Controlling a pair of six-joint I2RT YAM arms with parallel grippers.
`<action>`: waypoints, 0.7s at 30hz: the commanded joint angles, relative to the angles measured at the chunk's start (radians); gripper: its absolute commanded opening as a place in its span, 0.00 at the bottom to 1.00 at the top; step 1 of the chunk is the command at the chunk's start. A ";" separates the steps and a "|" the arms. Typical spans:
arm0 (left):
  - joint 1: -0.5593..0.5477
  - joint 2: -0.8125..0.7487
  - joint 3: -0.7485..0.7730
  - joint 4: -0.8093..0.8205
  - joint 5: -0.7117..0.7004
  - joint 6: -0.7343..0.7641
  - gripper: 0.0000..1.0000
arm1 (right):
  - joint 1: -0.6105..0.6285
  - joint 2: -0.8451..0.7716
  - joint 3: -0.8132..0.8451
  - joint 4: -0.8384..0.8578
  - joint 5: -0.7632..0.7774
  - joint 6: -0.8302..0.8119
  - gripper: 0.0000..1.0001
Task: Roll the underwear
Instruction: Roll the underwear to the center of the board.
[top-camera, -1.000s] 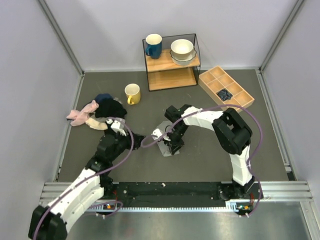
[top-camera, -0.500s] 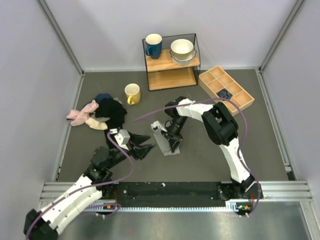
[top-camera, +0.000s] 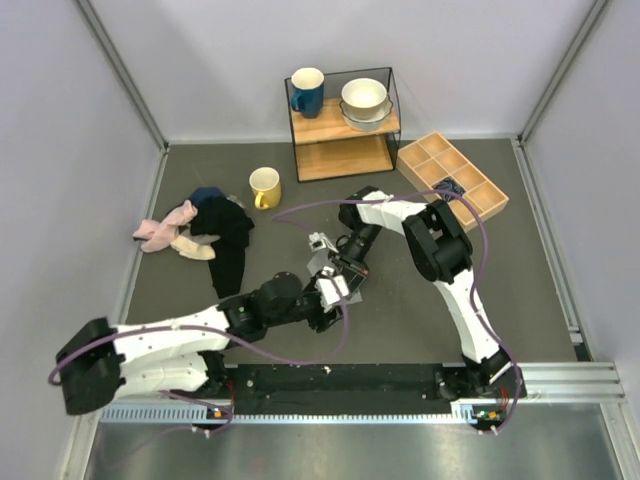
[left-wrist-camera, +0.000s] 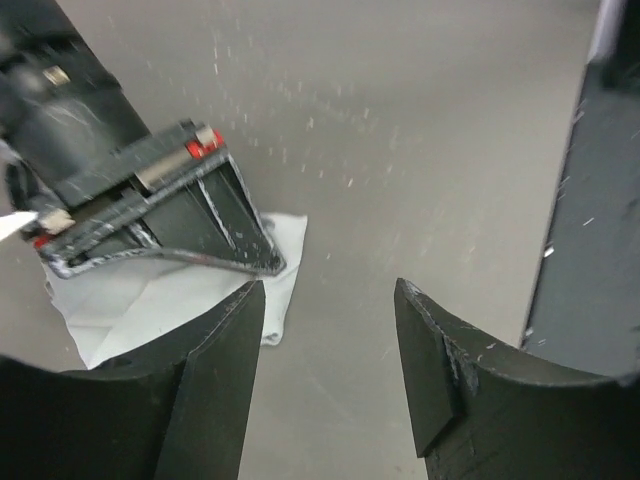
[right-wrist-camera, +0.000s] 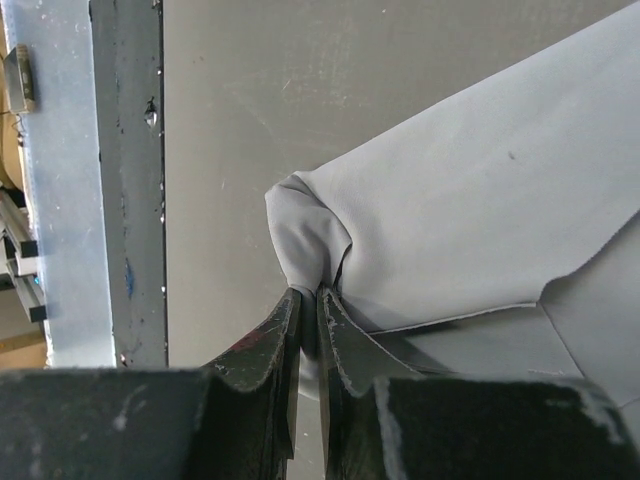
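Observation:
The underwear (right-wrist-camera: 480, 200) is a light grey cloth lying partly folded on the dark table, near the middle in the top view (top-camera: 319, 265). My right gripper (right-wrist-camera: 308, 292) is shut on a bunched fold at the cloth's edge; from above (top-camera: 346, 268) it stands over the cloth. The left wrist view shows that gripper pressed on the underwear (left-wrist-camera: 150, 300). My left gripper (left-wrist-camera: 328, 290) is open, with bare table between its fingers, just right of the cloth's corner. In the top view it (top-camera: 335, 293) sits close beside the right one.
A yellow mug (top-camera: 265, 186) and a pile of pink, dark and cream clothes (top-camera: 200, 225) lie at the left. A shelf (top-camera: 345, 125) with a blue mug and bowls stands at the back. A wooden divided tray (top-camera: 452, 175) holds a small dark bundle.
My left arm has swung right, to the underwear, with its jaws spreading wider. The right gripper has shifted slightly toward the back, still pinching the cloth.

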 joint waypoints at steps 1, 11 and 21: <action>-0.010 0.176 0.082 -0.098 -0.078 0.118 0.60 | -0.003 0.032 0.049 -0.155 0.002 -0.041 0.09; -0.008 0.429 0.252 -0.206 -0.214 0.147 0.60 | -0.003 0.036 0.050 -0.158 0.009 -0.049 0.10; -0.008 0.549 0.346 -0.300 -0.205 0.127 0.56 | -0.003 0.035 0.050 -0.161 0.006 -0.053 0.11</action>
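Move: The bunched grey underwear lies about 8 cm ahead of the left gripper, a centimetre to its right and some 12 cm below. The right gripper already pinches the underwear's near end; the underwear's middle is about 3 cm ahead, 2 cm left and just below that hand. Of the neighbours, the dark garment lies about 15 cm ahead and 22 cm left of the left gripper, and the yellow mug some 26 cm ahead and 16 cm left of it. Lower the left gripper about 10 cm to the near end of the underwear, right beside the right gripper, easing it forward some 5 cm as it sinks and tipping its fingers about 30 degrees steeper towards the table. Leave its fingers open, without closing on the cloth yet. Keep the right gripper still, with its pinch on the underwear. ##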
